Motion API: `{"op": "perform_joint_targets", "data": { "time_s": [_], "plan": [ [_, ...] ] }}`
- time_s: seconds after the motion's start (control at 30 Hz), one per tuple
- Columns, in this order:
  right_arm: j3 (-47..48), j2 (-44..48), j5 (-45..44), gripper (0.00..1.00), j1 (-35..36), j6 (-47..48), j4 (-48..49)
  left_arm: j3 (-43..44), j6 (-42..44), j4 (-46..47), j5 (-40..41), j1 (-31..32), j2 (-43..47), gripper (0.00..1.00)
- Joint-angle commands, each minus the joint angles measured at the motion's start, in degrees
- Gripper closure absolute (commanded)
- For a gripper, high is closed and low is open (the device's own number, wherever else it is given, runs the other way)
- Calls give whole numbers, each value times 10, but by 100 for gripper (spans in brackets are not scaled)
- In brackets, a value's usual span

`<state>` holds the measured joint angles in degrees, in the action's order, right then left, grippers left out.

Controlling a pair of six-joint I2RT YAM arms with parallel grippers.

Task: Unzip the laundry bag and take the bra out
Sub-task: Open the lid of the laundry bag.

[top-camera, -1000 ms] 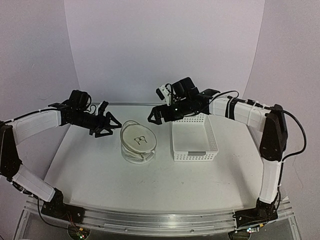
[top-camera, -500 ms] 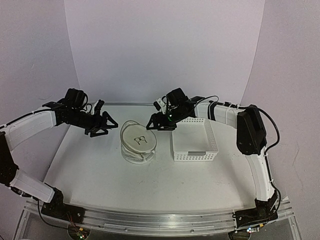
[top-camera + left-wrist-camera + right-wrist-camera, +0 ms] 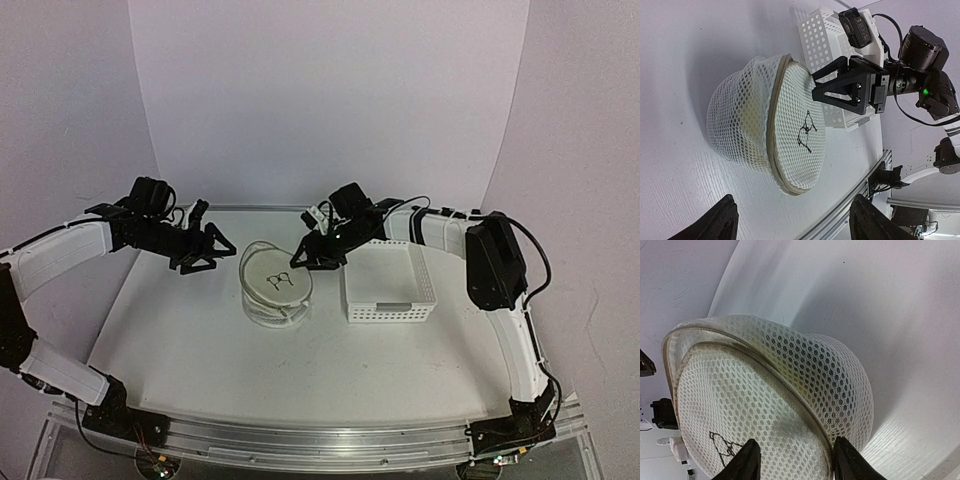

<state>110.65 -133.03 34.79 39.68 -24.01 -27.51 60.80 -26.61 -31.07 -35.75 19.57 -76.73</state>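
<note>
The laundry bag (image 3: 272, 281), a round white mesh drum with a small black drawing on its face, stands tilted mid-table. A beige zipper runs round the rim of the laundry bag (image 3: 771, 131). The bra is hidden inside; only a faint yellowish tint shows through the mesh. My left gripper (image 3: 221, 255) hovers open just left of the bag, with the bag ahead of the left gripper (image 3: 794, 201). My right gripper (image 3: 301, 257) sits at the bag's upper right rim. In the right wrist view the right gripper (image 3: 796, 442) stands partly open, straddling the zippered edge of the laundry bag (image 3: 765, 390).
A rectangular white perforated basket (image 3: 391, 311) stands right of the bag, under the right forearm; the basket (image 3: 812, 35) also shows behind the right gripper (image 3: 815, 86). Purple walls close in behind and at the sides.
The right gripper has come down and left from above the gap between the bag and the basket to the bag's rim, its jaws narrowing. The left arm drew back slightly, then held still.
</note>
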Motion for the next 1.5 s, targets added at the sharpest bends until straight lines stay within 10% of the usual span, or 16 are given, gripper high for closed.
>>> {"op": "perform_joint_targets", "data": {
  "time_s": [0.0, 0.33, 1.2, 1.47],
  "plan": [
    [25, -2, 31, 60, 2, -5, 30, 22, 4, 1, 1, -1, 10, 23],
    [-13, 40, 14, 100, 2, -2, 52, 25, 5, 1, 0, -1, 2, 23],
    [-283, 224, 125, 100, 11, 9, 438, 86, -11, 0, -31, -1, -7, 23],
    [-396, 289, 132, 100, 26, 156, 564, 125, -5, 0, -58, -3, 1, 22]
  ]
}}
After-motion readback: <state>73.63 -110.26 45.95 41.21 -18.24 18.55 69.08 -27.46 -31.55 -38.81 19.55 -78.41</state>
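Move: The laundry bag's lid lies right at the right hand: its rim runs between the half-open fingers, and its middle is about 6 cm to the left, 3 cm nearer the base and 2 cm lower. The mesh body sits under it, its middle also some 6 cm left and 3 cm back, roughly 7 cm down. The white basket stands about 21 cm right, 3 cm farther out and 9 cm lower. From the left hand the lid lies some 12 cm right, 5 cm ahead and 11 cm below. The lid's loose rim on its right far side gets pinched as the right fingers shut. With that hold kept, the right hand draws back a little, then lifts about 10 cm and carries on back towards the base, some 7 cm in all, the wrist turning nearly 40 degrees so the fingers tip up towards level. Late on, the open, empty left hand rises about 5 cm. ##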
